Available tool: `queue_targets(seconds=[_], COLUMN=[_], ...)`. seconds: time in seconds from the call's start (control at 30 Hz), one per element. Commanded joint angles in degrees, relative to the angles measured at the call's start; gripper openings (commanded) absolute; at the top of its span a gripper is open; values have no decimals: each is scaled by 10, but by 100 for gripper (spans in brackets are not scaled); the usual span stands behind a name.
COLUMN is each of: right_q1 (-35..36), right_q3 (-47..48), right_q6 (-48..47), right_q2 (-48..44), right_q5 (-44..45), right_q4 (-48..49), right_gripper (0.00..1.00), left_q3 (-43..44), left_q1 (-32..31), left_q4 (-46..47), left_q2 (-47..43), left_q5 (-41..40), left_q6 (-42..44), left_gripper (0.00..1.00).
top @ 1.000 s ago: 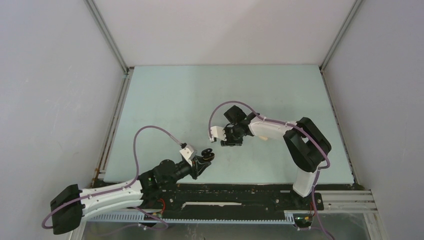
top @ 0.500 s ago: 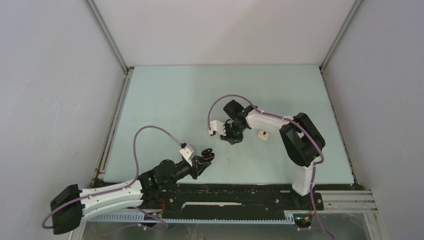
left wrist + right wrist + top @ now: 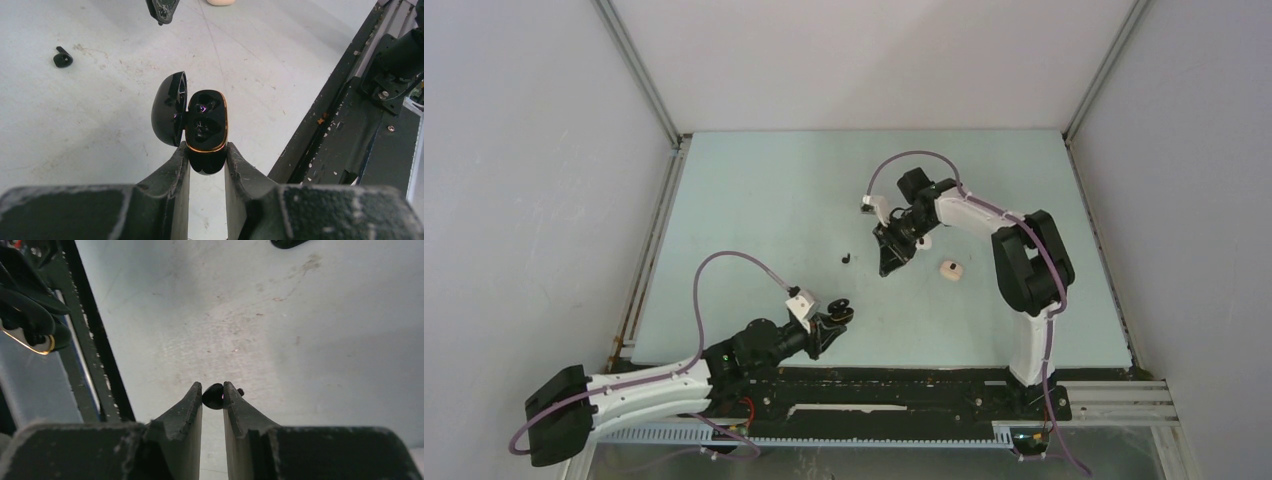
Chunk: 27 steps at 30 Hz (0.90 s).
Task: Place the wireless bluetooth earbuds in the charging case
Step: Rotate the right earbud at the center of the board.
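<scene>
My left gripper (image 3: 206, 150) is shut on the lower end of a glossy black charging case (image 3: 206, 122) with a gold rim. The case's lid (image 3: 169, 115) hangs open to the left, and it is held near the table's front edge (image 3: 839, 312). My right gripper (image 3: 213, 390) is shut on a tiny black earbud (image 3: 213, 396) pinched at its fingertips, above the table's middle (image 3: 888, 266). A second black earbud (image 3: 846, 259) (image 3: 62, 58) lies on the table to the left of the right gripper's tips.
A small beige piece (image 3: 951, 269) lies on the pale table (image 3: 754, 200) to the right of the right gripper. The black base rail (image 3: 345, 125) runs along the near edge. Grey walls enclose the back and both sides.
The right arm has risen a little and turned with its jaws closing on an earbud, uncovering the beige piece and the black earbud on the table. The left arm has not moved.
</scene>
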Motion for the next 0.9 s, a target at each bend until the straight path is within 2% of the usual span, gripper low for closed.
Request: queue_targets(seconds=[0.0,0.07,0.2,0.4,0.5,0.63,0.87], right_q1=[2,-4,-32,-43,-38,-32,-13], right_q3=[25,25,18,-38,-63,-64,-64], right_q6=[74,80,102,157,198,213,140], right_q2=[17,21,20,-45,-79,-96,-118], right_q5=[-54,-64,-172,-303,-337,-372,-375], right_q4=[-18,-18,-26,22,56,37,-61], right_gripper=[19,18,17,17,16,15,14], left_q3=[30,30,26,-12,-15,5,10], left_q1=[3,3,2,-4,-4,-4,-4], left_q4=[26,30,44,177,224,245,332], left_q2=[12,17,25,47,73,126,211], left_q5=[9,10,8,25,33,46,98], left_q6=[-8,-9,1,91,136,183,191], left_gripper=[1,1,1,2,3,3,2])
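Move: The black case, held open in the left fingers, lies about 12 cm back, 9 cm left and 5 cm above the right hand, which already holds an earbud. From the right hand, the loose earbud is some 6 cm ahead, 9 cm left and 6 cm lower; the pink case 3 cm ahead, 13 cm right; the white case 10 cm ahead, 8 cm right, both 5 cm lower. From the left hand, the held earbud is about 13 cm ahead, 11 cm right and 3 cm lower. Still pinching the black earbud, the right hand first eases back, then climbs about 12 cm in all and draws back some 7 cm towards the black case, its fingers swinging from steeply down towards level and back towards the base. The left hand keeps its pinch on the case, shifts some 2 cm right, rising briefly and sinking again while its wrist turns. ##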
